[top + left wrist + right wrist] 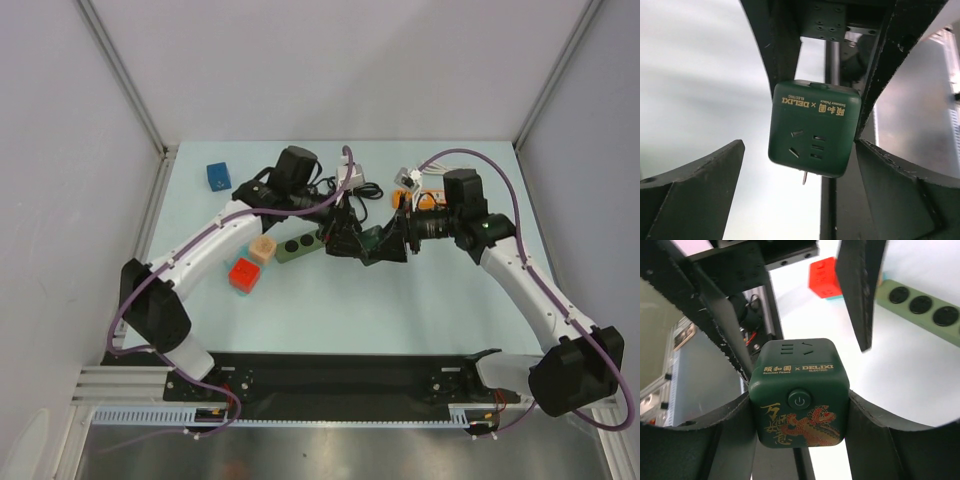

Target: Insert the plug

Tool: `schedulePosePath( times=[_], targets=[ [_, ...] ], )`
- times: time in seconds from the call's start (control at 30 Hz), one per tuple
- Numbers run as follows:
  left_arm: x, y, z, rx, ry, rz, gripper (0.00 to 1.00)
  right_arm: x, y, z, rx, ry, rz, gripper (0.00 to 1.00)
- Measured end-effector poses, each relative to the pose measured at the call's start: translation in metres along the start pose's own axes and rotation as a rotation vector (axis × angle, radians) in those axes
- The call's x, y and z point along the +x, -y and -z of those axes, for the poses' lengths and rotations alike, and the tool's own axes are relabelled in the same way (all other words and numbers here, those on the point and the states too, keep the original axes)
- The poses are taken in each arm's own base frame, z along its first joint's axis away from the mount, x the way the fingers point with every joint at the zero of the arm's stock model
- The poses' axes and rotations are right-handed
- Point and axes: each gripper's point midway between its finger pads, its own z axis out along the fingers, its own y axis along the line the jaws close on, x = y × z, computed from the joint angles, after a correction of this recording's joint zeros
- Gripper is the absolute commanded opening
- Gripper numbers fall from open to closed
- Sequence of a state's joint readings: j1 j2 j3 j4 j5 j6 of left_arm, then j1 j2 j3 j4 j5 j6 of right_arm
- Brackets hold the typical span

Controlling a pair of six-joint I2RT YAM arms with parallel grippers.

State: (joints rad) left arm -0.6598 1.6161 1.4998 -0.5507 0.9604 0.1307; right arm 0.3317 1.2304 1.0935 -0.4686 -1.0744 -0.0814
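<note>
The plug is a dark green cube adapter (pixel 372 238) with gold lettering and a dragon print (pixel 799 430). My right gripper (pixel 800 400) is shut on its two sides and holds it above the table. In the left wrist view the cube (pixel 812 130) hangs between my left gripper's fingers (pixel 705 185), with a metal prong (pixel 804 177) sticking out below it. My left gripper (pixel 345 235) is open around the cube; its right finger is at the cube's edge. The green power strip (pixel 297 244) lies on the table just left of the grippers and also shows in the right wrist view (pixel 925 307).
A red block (pixel 243 273) and a beige block (pixel 262 249) lie beside the strip's left end. A blue block (pixel 218 176) sits at the back left. Black cables (pixel 365 190) and small orange and white parts (pixel 410 185) lie behind the grippers.
</note>
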Motion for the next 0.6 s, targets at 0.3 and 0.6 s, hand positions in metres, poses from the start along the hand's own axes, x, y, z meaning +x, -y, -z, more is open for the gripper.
schedulePosePath(
  times=[0.3,0.6],
  targets=[
    [-0.030,-0.045,0.026,-0.230,0.080,0.043,0.99,-0.006,0.062,0.022,0.240,0.025,-0.170,0.00],
    [0.023,-0.089,0.064,-0.652,0.024,0.259,1.00,-0.027,0.212,0.068,0.830,-0.097,-0.477,0.00]
  ],
)
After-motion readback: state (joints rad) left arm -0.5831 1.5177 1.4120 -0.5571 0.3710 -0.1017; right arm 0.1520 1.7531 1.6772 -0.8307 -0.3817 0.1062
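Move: The right hand already holds the green plug between its pads. The orange power strip lies about 27 cm ahead of this hand, 17 cm to its right and 23 cm below. The green power strip stands some 14 cm ahead and 12 cm to the left, equally low; the coiled black cable is about 30 cm straight ahead. From the empty left hand, the orange strip is about 27 cm ahead and 21 cm right. Keeping its pinch on the green plug, the right hand carries it away from the left one towards the orange power strip, speeding up: about 19 cm forward, some 10 cm right and a little down, while turning clockwise some 45 degrees and dipping so the fingers point steeply down. The left hand, already open, backs off empty, first forward, then left and down, turning counter-clockwise. ##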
